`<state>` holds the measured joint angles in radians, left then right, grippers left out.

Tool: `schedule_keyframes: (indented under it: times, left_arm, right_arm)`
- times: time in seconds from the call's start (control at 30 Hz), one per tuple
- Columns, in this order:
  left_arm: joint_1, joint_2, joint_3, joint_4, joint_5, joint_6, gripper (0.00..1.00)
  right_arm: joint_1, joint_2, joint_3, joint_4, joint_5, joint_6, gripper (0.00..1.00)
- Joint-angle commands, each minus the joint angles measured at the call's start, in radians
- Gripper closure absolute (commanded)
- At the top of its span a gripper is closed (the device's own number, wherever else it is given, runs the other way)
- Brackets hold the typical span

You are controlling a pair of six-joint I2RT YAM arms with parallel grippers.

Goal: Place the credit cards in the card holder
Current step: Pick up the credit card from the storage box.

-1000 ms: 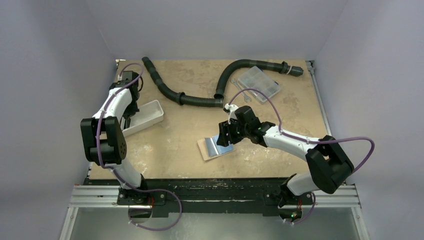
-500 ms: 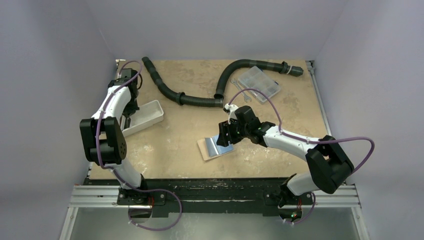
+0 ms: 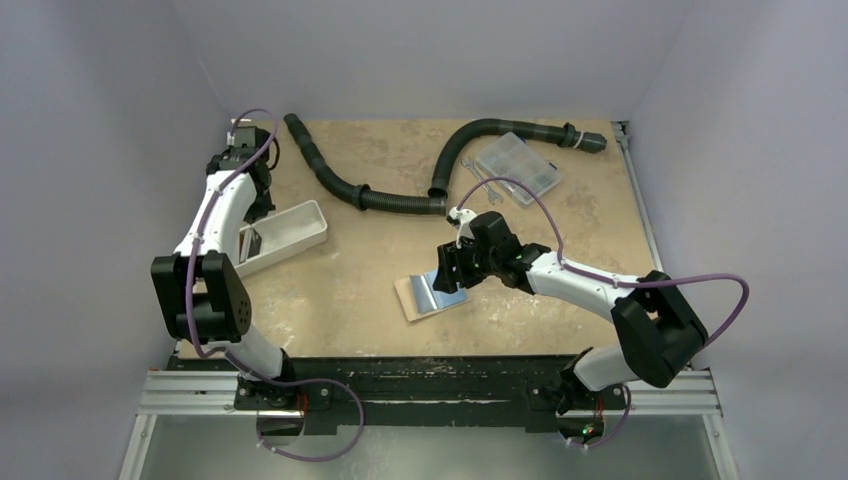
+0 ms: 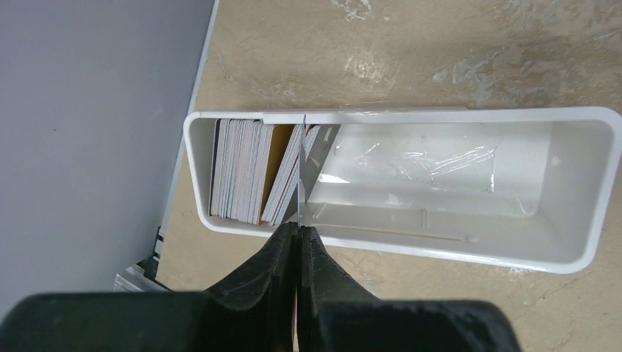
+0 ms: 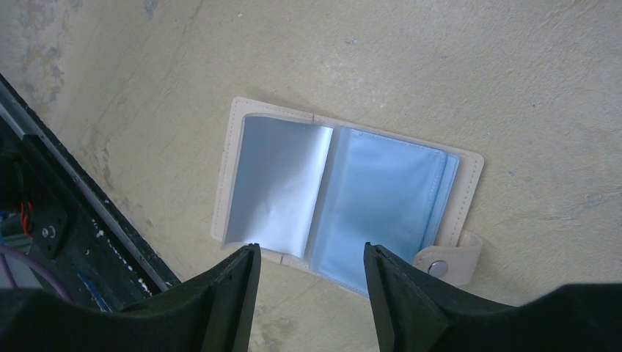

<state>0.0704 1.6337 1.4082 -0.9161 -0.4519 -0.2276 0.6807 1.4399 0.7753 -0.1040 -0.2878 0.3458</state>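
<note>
A white tray (image 4: 579, 191) holds several credit cards (image 4: 238, 170) standing on edge at its left end. My left gripper (image 4: 299, 229) hangs above the tray's near wall, shut on one credit card (image 4: 301, 169) that shows edge-on as a thin line. The card holder (image 5: 381, 198) lies open on the table, tan outside and pale blue inside, with its snap tab (image 5: 447, 264) at the right. My right gripper (image 5: 312, 253) hovers just above its near edge, open, nothing between the fingers. From above, the card holder (image 3: 418, 298) lies mid-table, partly under the right gripper (image 3: 447, 272).
A black corrugated hose (image 3: 400, 200) snakes across the far side of the table. A clear compartment box (image 3: 517, 167) and small wrenches (image 3: 480, 188) lie at the back right. The tray (image 3: 300, 225) sits near the table's left edge, next to the wall.
The left wrist has drawn back towards the far left corner and risen over the tray, still shut on the card. The right arm has not moved.
</note>
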Motion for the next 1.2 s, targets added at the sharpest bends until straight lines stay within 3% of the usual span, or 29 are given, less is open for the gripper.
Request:
schedule_keyframes:
  times: [0.0,0.2,0.37,0.57,0.7,0.83,0.93,1.03,1.17]
  left_arm:
    - [-0.003,-0.057,0.048,-0.013,0.038,-0.015,1.0]
    - [-0.005,-0.117,0.111,-0.022,0.156,-0.034,1.0]
    - [-0.02,-0.199,0.129,0.077,0.46,-0.074,1.0]
    - [-0.19,-0.31,-0.042,0.369,0.71,-0.205,1.0]
    - [-0.244,-0.37,-0.204,0.581,0.878,-0.338,1.0]
    - [-0.317,-0.407,-0.35,0.733,0.96,-0.442,1.0]
    - [-0.386,-0.46,-0.515,0.974,0.989,-0.557,1.0]
    - [-0.467,-0.482,-0.654,1.202,0.98,-0.679,1.0]
    - [-0.556,-0.478,-0.727,1.338,0.939,-0.719,1.0]
  right_arm:
    - [0.006,0.003,-0.001,0.021,-0.021,-0.021,0.38]
    - [0.005,0.001,0.006,0.009,0.007,-0.021,0.38]
    - [-0.003,-0.028,0.035,-0.039,0.038,-0.013,0.35]
    - [-0.036,-0.1,0.08,-0.078,0.025,0.012,0.28]
    - [-0.07,-0.111,0.09,-0.073,-0.083,0.038,0.26]
    - [-0.124,-0.122,0.026,0.051,-0.3,0.107,0.27]
    - [-0.168,-0.147,-0.066,0.266,-0.458,0.233,0.21]
    - [-0.174,-0.142,-0.086,0.393,-0.491,0.319,0.18]
    - [-0.219,-0.151,-0.138,0.596,-0.51,0.494,0.17]
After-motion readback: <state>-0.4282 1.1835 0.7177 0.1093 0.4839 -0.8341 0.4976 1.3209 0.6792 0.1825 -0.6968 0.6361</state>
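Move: Already pinched in the left fingers, the black card hangs low over the storage box, whose middle is some 6 cm right, 3 cm ahead and 8 cm below this hand. From the same hand, the card holder is roughly 40 cm right, 10 cm back and 10 cm down; the right gripper is 43 cm right, 12 cm back, 6 cm lower. From the right hand, the black card is about 44 cm left, 12 cm ahead, 3 cm up, and the card holder 2 cm ahead, 1 cm left, 5 cm down. Up off the storage box and then in a fast arc to its right, the left hand keeps its pinch on the black card and carries it some 34 cm towards the right gripper, sinking and drawing back late on as the fingers swing from pointing down to pointing right. The empty right hand rises about 8 cm above the card holder, levels its fingers leftward by some 25 degrees and opens wider. ##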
